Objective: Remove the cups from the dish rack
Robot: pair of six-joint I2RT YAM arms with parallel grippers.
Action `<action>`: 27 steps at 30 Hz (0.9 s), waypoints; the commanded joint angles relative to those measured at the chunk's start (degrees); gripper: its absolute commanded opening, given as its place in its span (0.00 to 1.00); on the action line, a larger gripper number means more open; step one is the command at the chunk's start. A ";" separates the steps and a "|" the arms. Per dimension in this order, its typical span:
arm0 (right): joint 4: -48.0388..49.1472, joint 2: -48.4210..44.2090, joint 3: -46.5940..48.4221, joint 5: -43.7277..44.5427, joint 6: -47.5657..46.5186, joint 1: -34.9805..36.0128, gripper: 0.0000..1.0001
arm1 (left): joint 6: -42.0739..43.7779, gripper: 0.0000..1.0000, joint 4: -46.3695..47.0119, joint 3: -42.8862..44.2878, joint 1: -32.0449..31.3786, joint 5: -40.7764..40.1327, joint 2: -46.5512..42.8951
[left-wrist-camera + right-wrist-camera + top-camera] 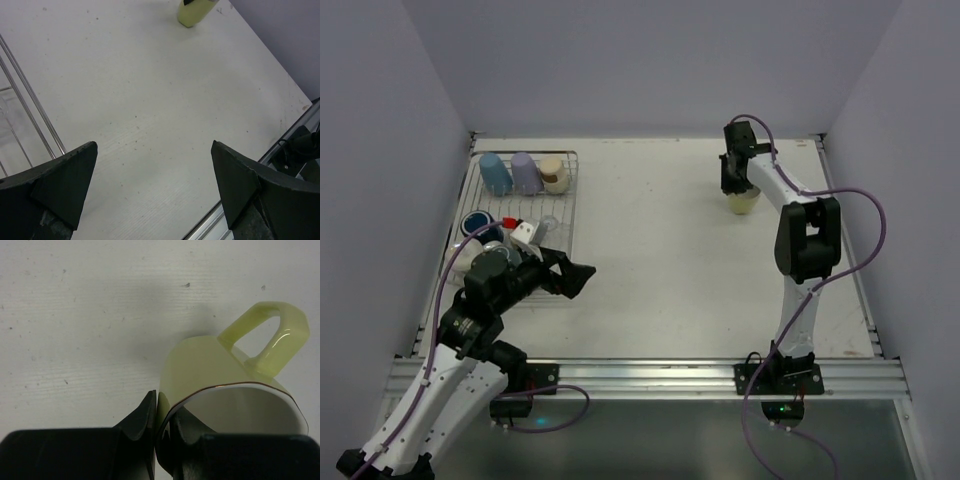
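Observation:
The silver wire dish rack (568, 215) lies at the far left of the table. In it stand a light blue cup (494, 172), a lavender cup (525, 171) and a beige cup (553, 173) in the back row, with a navy cup (477, 222) in front of them. My left gripper (582, 275) (155, 165) hangs open and empty over bare table just right of the rack. At the far right, my right gripper (740, 188) (162, 412) is shut on the rim of the pale yellow-green cup (744, 203) (200, 370), one finger inside and one outside. The cup is upright, low at the table.
Rack wires (30, 110) show at the left edge of the left wrist view, and the yellow-green cup (194, 12) at its top. The small red and white piece over the rack is part of my left gripper. The aluminium rail (650, 378) runs along the near edge. Walls enclose three sides.

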 commanded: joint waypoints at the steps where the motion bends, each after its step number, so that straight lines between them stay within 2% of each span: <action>1: -1.23 0.19 5.41 0.75 -3.64 -0.22 0.00 | 1.55 1.00 0.52 -0.01 -0.45 -0.85 0.05; 3: -1.23 0.37 5.24 -0.13 -3.64 -0.22 0.00 | 1.46 1.00 0.52 0.08 -0.36 -1.20 0.31; 6: -1.23 0.20 4.80 0.04 -3.56 -0.13 0.13 | 1.55 1.00 0.16 0.26 -0.19 -2.25 1.01; 12: -1.23 -4.28 3.66 -0.47 -2.33 -0.22 0.57 | 1.02 1.00 -1.15 1.48 0.43 -7.43 1.98; 14: -1.32 -6.47 3.13 -1.09 -1.71 -0.13 0.57 | 0.41 1.00 -1.77 1.92 0.43 -10.06 1.98; 17: 0.08 -10.24 1.20 -2.24 -0.83 -0.13 0.65 | -1.26 1.00 -2.73 3.50 0.43 -14.71 2.33; 18: 0.26 -11.48 0.59 -2.50 -0.66 -0.13 0.69 | -1.96 1.00 -3.17 3.94 0.43 -15.87 2.51; 19: 1.14 -12.97 -0.99 -3.29 0.04 -0.13 0.76 | -3.27 1.00 -4.39 4.38 0.43 -20.66 2.86; 20: 1.93 -16.64 -2.22 -3.64 0.40 0.13 0.78 | -4.16 1.00 -5.36 5.34 0.43 -23.41 3.03; 21: 3.07 -18.94 -5.63 -4.08 0.75 0.22 0.86 | -5.12 1.00 -7.29 5.88 0.43 -25.96 3.21; 22: 6.12 -21.57 -7.66 -5.74 1.19 0.40 0.88 | -6.96 1.00 -8.18 6.23 0.43 -28.68 3.21; 23: 8.15 -24.21 -10.20 -6.80 2.06 1.18 0.90 | -7.94 1.00 -9.14 7.02 0.43 -34.02 3.12; 24: 10.09 -29.89 -12.75 -8.11 2.59 1.62 0.92 | -8.90 1.00 -10.46 7.20 0.43 -36.42 2.95; 25: 12.55 -32.56 -18.17 -9.52 3.03 2.15 0.93 | -9.87 1.00 -10.99 7.37 0.43 -38.71 2.95; 27: 18.18 -39.22 -23.21 -13.22 4.26 4.61 0.93 | -12.95 1.00 -12.22 7.73 0.43 -44.16 3.47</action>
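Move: The green cup, still pinched by its left wall, has its middle about 3 cm to the right of the right hand and 5 cm below it, nothing else near. From the empty left hand, the teal cup in the rack lies some 14 cm ahead, 18 cm left; the speckled cup about 23 cm ahead, 15 cm left; the clear glass roughly 25 cm ahead, 8 cm left; all some 16 cm below. The right hand first stays at the green cup while its fingers spread from their pinch on the wall, then rises about 14 cm and draws back some 6 cm, fingers tipping up about 20 degrees, leaving the cup. Meanwhile the wide-open left hand swings some 8 cm left and 4 cm forward towards the rack cups, turning about 30 degrees counter-clockwise. ##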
